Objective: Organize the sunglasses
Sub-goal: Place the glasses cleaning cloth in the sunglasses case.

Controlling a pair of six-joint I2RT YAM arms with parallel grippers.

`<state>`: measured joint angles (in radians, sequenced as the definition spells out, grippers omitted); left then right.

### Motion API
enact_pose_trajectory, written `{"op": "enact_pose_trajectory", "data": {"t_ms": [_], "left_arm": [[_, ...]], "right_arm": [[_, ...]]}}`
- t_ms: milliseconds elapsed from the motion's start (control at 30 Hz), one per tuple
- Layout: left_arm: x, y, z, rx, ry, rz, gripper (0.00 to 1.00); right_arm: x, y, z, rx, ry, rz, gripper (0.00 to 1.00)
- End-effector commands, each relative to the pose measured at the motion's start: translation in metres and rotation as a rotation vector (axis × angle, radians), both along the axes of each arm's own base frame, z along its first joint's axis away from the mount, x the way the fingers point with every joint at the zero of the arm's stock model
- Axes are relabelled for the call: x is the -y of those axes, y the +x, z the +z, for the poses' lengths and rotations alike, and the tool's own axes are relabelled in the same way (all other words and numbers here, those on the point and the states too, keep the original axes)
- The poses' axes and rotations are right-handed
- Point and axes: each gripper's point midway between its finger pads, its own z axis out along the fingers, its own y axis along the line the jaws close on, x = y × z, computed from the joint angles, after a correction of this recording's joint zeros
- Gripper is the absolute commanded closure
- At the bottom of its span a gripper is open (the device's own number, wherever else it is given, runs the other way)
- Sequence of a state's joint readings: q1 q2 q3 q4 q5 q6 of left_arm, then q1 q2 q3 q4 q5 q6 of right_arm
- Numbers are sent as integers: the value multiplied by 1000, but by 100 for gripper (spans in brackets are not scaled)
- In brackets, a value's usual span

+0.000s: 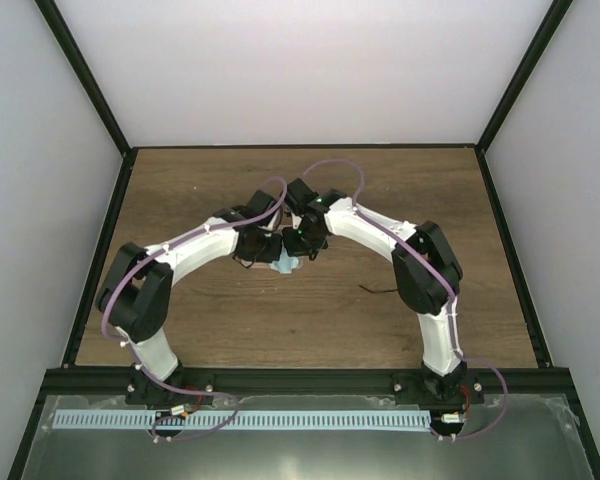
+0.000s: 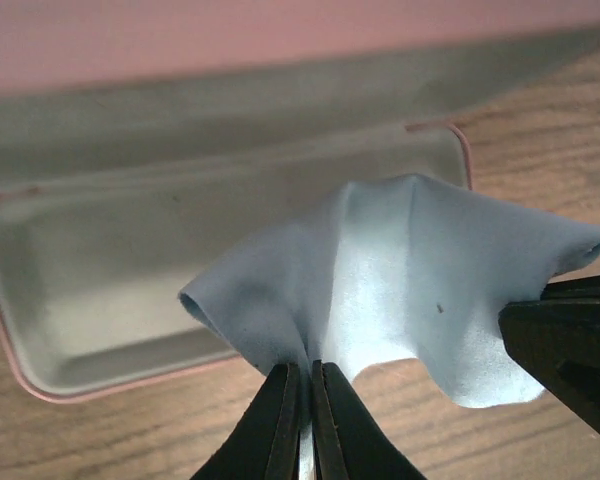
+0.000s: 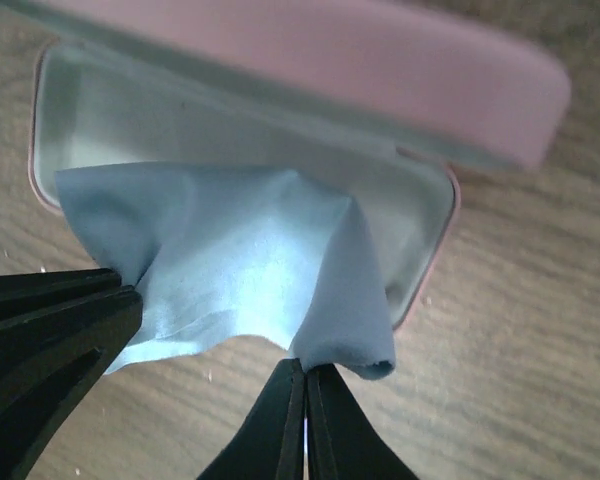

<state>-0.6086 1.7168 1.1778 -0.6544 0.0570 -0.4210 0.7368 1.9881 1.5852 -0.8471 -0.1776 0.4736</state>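
A light blue cloth (image 2: 400, 270) hangs stretched between my two grippers over an open salmon-pink case (image 2: 40, 300). The left gripper (image 2: 306, 365) is shut on one edge of the cloth, and the right gripper (image 3: 305, 362) is shut on the opposite edge (image 3: 240, 260). The case's pale tray (image 3: 420, 210) has nothing in it, and its lid (image 3: 330, 60) stands up behind. From above, both grippers meet at mid-table with a bit of cloth (image 1: 286, 265) showing below them. The sunglasses show in neither wrist view. A thin black wire-like piece (image 1: 373, 290) pokes out beside the right arm; I cannot tell what it is.
The wooden table (image 1: 230, 320) is walled by a black frame and white panels. Both arms arch inward over its middle and hide the case from above. A metal ledge (image 1: 300, 440) runs along the near edge behind the arm bases.
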Motion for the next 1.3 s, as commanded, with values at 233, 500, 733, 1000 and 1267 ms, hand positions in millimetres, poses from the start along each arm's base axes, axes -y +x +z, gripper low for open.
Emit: {"op": "enact_pose_trajectory", "data": {"t_ms": [233, 500, 733, 1000, 1267], "left_arm": [[-21, 26, -1, -13, 13, -14, 96], [-29, 31, -8, -27, 16, -4, 96], [-33, 31, -11, -34, 20, 10, 96], [-40, 30, -17, -41, 41, 1, 96], [-47, 29, -23, -57, 50, 9, 96]], "right_arm": [[-23, 31, 8, 45, -27, 49, 99], [-23, 37, 0, 34, -28, 54, 99], [-24, 39, 0, 32, -28, 61, 99], [-27, 40, 1, 30, -13, 68, 99], [-27, 39, -3, 23, -18, 76, 99]]}}
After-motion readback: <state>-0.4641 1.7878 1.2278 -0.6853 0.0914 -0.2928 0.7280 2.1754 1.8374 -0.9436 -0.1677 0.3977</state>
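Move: The blue cleaning cloth already hangs between the two shut grippers, which are about 4 cm apart. The open tray of the sunglasses case, its target, is centred about 4 cm ahead, 1 cm left and 5 cm below the left hand; from the right hand it is about 4 cm ahead, 5 cm left and 6 cm down. The raised pink lid stands about 5 cm beyond the tray's middle. The sunglasses lie some 23 cm right of the right hand and 2 cm ahead. The cloth, still pinched at both sides, is carried forward over the case tray: both hands advance about 3 cm, quickly at first, then sink roughly 1 cm. The left hand also shifts about 4 cm left and the right only 2 cm left, drawing the held edges slightly apart above the tray, with the wrists nearly steady and fingers kept shut. ##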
